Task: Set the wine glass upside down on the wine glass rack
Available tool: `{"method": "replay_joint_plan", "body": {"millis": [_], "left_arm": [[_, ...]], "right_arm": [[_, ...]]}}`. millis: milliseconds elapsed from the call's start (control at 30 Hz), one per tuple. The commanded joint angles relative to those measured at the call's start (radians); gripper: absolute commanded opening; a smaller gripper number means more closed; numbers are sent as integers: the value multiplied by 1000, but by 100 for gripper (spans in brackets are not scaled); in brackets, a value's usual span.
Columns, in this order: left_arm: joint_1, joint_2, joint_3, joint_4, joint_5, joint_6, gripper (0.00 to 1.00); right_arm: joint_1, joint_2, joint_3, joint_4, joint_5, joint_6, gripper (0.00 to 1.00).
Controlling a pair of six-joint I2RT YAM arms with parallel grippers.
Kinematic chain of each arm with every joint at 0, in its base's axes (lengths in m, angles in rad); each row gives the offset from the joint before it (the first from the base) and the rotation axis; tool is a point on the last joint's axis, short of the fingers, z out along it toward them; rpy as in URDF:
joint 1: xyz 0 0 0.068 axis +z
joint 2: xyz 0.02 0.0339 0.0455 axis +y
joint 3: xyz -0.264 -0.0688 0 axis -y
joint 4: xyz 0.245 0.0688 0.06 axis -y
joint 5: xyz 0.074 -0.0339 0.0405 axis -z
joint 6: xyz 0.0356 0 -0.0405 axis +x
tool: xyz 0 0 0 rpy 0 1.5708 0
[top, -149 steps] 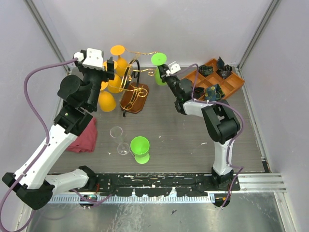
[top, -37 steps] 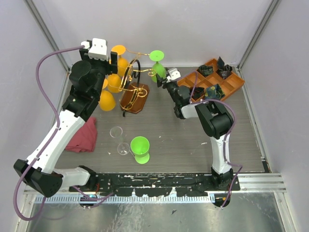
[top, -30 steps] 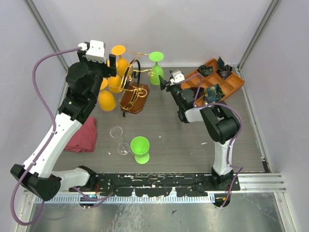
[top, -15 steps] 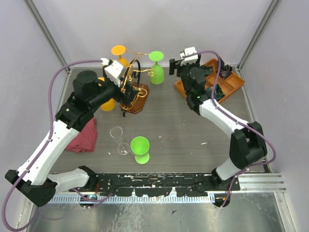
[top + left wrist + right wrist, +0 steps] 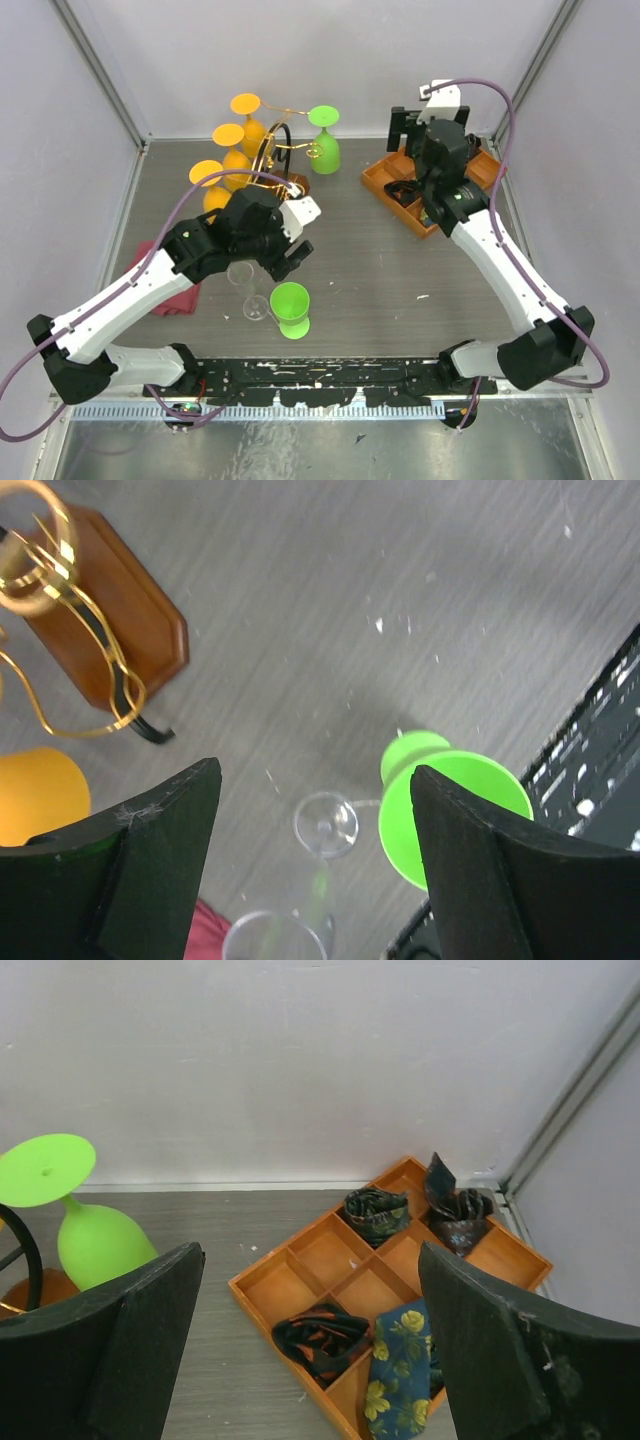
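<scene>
The wine glass rack (image 5: 272, 158) stands at the back left, gold wire arms over a brown base (image 5: 110, 620). Three orange glasses (image 5: 228, 135) and one green wine glass (image 5: 325, 142) hang on it upside down; the green one also shows in the right wrist view (image 5: 85, 1235). Another green wine glass (image 5: 290, 305) stands on the table beside a clear glass (image 5: 246, 290) standing upright. My left gripper (image 5: 292, 258) hovers open above these two, the clear glass's foot (image 5: 325, 825) between its fingers' outlines. My right gripper (image 5: 410, 125) is open and empty, high over the tray.
An orange compartment tray (image 5: 300, 1280) holding folded patterned cloths sits at the back right, under the right gripper. A red cloth (image 5: 186, 294) lies at the left, partly under my left arm. Grey walls close in the back and both sides.
The right gripper opened, left the green glass hanging on the rack, and rose to the right over the tray. The left arm swung from the rack toward the table's glasses.
</scene>
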Motion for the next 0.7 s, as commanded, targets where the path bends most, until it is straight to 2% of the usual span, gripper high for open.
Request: {"method": "replay_joint_plan", "body": {"millis": [0, 533, 667], "left_arm": [[-41, -4, 11, -174, -36, -38, 82], [-117, 41, -112, -131, -48, -74, 82], [-121, 98, -121, -123, -41, -66, 80]], "right_arm": [[-16, -102, 31, -64, 38, 43, 94], [-21, -158, 23, -74, 40, 52, 94], [-20, -164, 20, -74, 43, 53, 94]]}}
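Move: Behind and well below the left hand stands the last green wine glass, upright: about 7 cm back, 1 cm to its right and some 17 cm down. The clear glass stands roughly 9 cm left of that green glass and 5 cm farther out; the rack is about 24 cm ahead of the left hand and 2 cm left. From the right hand the green glass lies some 29 cm back, 31 cm left and 30 cm below. Sinking about 8 cm while drawing back nearly 5 cm, the left hand closes in on the mouth of the green glass; the backward part dies out first and the end is almost straight down. Its fingers stay open and tip some 20 degrees steeper. The right hand, empty and open, eases back, right and slightly up, away from the rack, then halts. ##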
